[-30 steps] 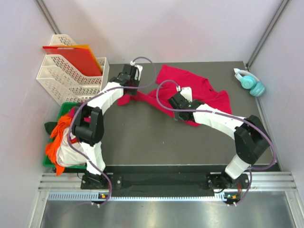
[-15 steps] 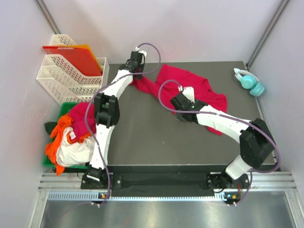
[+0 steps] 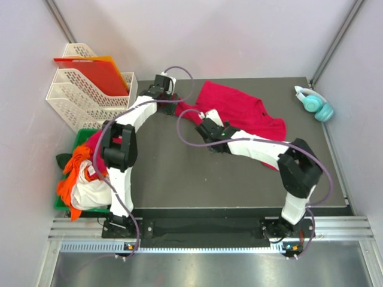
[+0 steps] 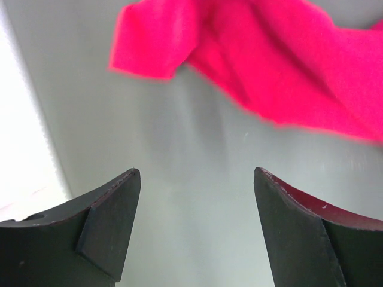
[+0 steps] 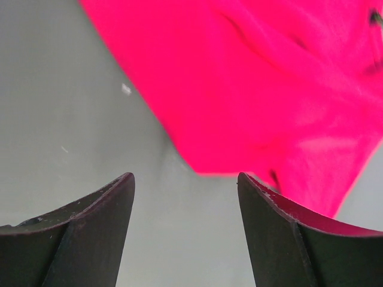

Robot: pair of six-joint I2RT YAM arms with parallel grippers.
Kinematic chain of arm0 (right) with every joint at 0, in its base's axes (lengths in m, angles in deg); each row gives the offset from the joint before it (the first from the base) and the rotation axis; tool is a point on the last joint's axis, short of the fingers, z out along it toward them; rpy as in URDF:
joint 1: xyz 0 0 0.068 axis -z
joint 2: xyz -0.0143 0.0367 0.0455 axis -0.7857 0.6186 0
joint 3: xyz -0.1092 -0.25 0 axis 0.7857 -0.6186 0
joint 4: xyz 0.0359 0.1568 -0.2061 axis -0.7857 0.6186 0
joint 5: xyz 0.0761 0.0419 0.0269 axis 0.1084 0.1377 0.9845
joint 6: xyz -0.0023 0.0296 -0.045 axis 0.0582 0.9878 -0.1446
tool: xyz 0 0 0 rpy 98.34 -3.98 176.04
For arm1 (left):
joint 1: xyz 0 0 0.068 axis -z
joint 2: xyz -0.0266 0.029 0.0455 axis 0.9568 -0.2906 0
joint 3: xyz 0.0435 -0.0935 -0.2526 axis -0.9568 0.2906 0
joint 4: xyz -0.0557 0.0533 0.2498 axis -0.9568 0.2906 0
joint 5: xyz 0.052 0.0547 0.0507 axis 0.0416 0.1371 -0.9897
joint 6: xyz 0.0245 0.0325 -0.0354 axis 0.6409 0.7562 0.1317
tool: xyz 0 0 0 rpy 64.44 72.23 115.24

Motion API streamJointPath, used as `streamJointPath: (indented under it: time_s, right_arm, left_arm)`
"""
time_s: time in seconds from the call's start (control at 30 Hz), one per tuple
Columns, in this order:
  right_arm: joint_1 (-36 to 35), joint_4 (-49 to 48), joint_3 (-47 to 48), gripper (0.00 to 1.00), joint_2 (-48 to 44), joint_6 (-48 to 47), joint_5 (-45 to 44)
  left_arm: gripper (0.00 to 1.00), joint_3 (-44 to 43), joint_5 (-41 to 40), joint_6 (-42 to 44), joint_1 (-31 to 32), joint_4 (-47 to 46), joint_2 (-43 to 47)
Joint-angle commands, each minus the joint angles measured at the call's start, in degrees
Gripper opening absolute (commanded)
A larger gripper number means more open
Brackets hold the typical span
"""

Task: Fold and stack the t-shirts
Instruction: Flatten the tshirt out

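A crimson-red t-shirt lies spread on the far part of the dark table, one sleeve stretched toward the back left. My left gripper hovers just left of that sleeve, open and holding nothing. My right gripper is over the shirt's near-left edge, also open with bare table between its fingers. More t-shirts, orange, white and pinkish-red, are heaped at the table's left edge.
White stacked letter trays hold a red-orange sheet at the back left. A green bin sits under the heap of shirts. Teal headphones lie at the back right corner.
The left gripper pulled the sleeve toward the back right, then opened and let it go. The right gripper slid left along the shirt's near edge.
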Motion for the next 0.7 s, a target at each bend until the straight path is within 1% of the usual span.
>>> streamJointPath:
  time_s: [0.0,0.03,0.13,0.33,0.47,0.67]
  right_arm:
    - [-1.01,-4.36,6.89,0.69,5.65,-7.34,-1.87]
    - [-0.92,-4.37,7.59,0.69,7.84,-7.78,-2.22]
    - [-0.40,-4.28,10.41,0.69,11.53,-9.19,-3.28]
    - [1.89,-4.28,12.61,0.70,14.36,-10.34,-3.01]
    - [3.38,-4.02,13.05,0.70,15.24,-10.08,-2.05]
    - [5.93,-2.61,14.19,0.66,17.00,-8.41,0.32]
  left_arm:
    - [0.81,6.19,0.90,-1.23,-1.53,-3.89,12.21]
    - [0.81,8.99,0.98,-1.31,-1.70,-4.07,13.27]
    - [0.80,13.83,0.98,-1.49,-1.79,-4.51,16.71]
    - [0.80,19.99,0.81,-2.46,-1.97,-5.03,21.45]
    - [0.79,22.29,0.90,-2.54,-2.05,-4.95,22.95]
    - [0.78,24.13,1.34,-2.46,-2.05,-4.51,23.83]
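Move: The shirt's near corner lies about 7 cm ahead of the open right hand, nearly in line with it and some 7 below. From that hand, the left sleeve end lies about 29 cm ahead and 21 left, the right sleeve tip some 20 to the right and 4 nearer. From the left hand, that near corner is about 13 cm back and 23 right; the sleeve end lies some 11 ahead, barely left. Fingers open, the right hand heads for the shirt's near corner, going about 6 cm forward and 4 down, bowing left before coming back right, and rolling slightly so its left side dips; whether it touches the cloth can't be seen. The left hand, empty and still open, draws away from the sleeve, rising some 6 cm and then sinking as it pulls back about 8 and drifts left. ##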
